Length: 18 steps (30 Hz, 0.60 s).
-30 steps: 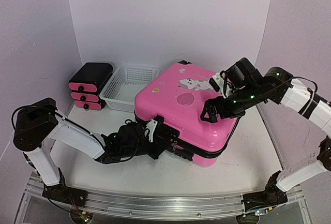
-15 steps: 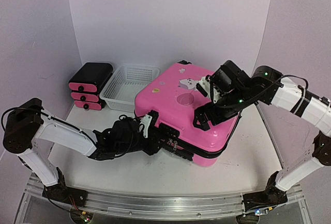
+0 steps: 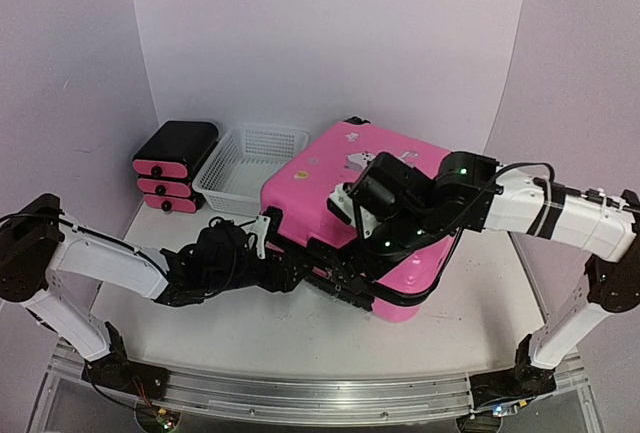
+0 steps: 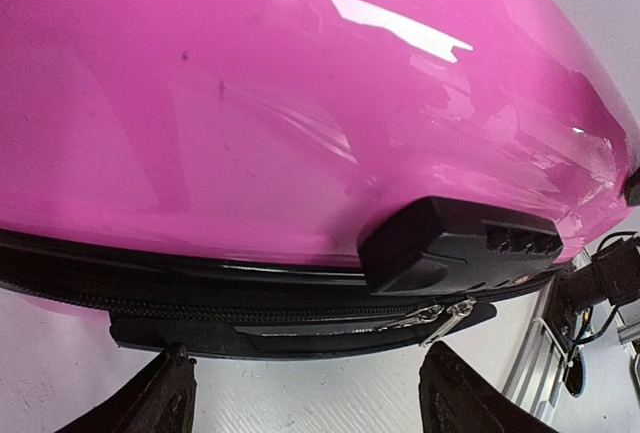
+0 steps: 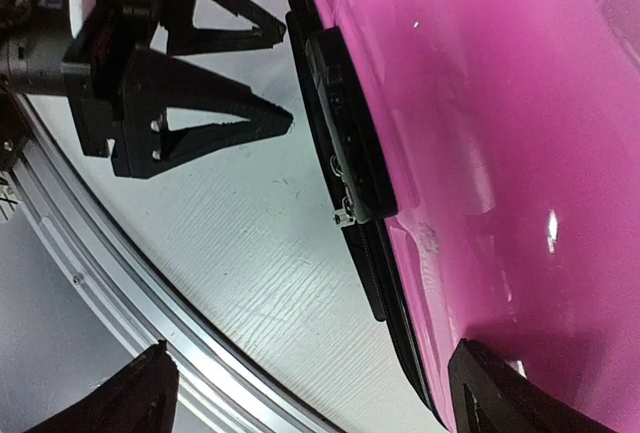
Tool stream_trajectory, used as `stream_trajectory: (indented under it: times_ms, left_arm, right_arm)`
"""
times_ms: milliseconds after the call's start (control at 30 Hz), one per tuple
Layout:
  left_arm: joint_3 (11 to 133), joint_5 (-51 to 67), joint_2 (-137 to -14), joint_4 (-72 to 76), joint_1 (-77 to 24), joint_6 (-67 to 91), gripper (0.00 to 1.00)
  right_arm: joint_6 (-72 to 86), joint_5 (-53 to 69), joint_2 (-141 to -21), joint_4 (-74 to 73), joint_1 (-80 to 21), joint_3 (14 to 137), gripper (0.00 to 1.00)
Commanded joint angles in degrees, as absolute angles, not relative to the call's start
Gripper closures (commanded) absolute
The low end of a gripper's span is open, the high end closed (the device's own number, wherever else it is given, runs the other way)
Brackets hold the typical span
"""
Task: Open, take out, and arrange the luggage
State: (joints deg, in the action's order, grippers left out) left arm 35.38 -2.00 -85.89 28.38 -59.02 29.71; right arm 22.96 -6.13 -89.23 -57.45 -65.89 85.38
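Observation:
The luggage is a glossy pink hard-shell case lying flat and closed at the table's middle. Its black zipper band runs along the front side, with a black lock block and two metal zipper pulls just below it. My left gripper hovers above the table in front of that side, open, nothing between its fingers. My right gripper hangs open over the front edge, looking down at the zipper pulls and the left gripper.
A small black drawer unit with pink fronts stands at the back left, with a white mesh basket beside it, touching the luggage's back corner. An aluminium rail runs along the near table edge. Walls close in on three sides.
My left gripper has opened and drawn back a little to the left, away from the zipper band. My right arm has swung left across the lid to the front edge.

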Motion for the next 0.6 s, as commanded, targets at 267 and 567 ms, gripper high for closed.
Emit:
stream_trajectory:
  times_ms: [267, 567]
  left_arm:
    - [42.9, -3.1, -89.8, 28.4, -64.8, 21.1, 0.44]
    - [46.6, -13.6, -95.6, 28.4, -68.3, 21.8, 0.58]
  right_arm:
    - [21.8, -20.1, -87.4, -59.0, -67.2, 90.6, 0.03]
    - [23.7, -21.0, -85.2, -58.5, -67.1, 87.7, 0.02]
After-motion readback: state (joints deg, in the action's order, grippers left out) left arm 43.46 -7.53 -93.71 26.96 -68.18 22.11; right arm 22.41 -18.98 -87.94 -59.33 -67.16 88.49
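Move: The zipper pulls sit about 7 cm to the left gripper's right, 1 cm back and 2 cm lower. The black lock block is some 5 cm to that gripper's right, 2 cm ahead and 1 cm higher, and the pink suitcase's middle about 10 cm ahead, 10 cm right and 1 cm lower. From the right gripper, the pulls lie roughly 3 cm left, 1 cm ahead and 8 cm below. Bring the left gripper about 5 cm to the right and some 3 cm back, along the suitcase's front side towards the zipper pulls, turning the wrist slightly clockwise and narrowing the open fingers partway without shutting them. Let the right gripper dip briefly, then raise it about 3 cm net and carry it forward over the lid's front edge, fingers wide and tilting forward some 10 degrees. ##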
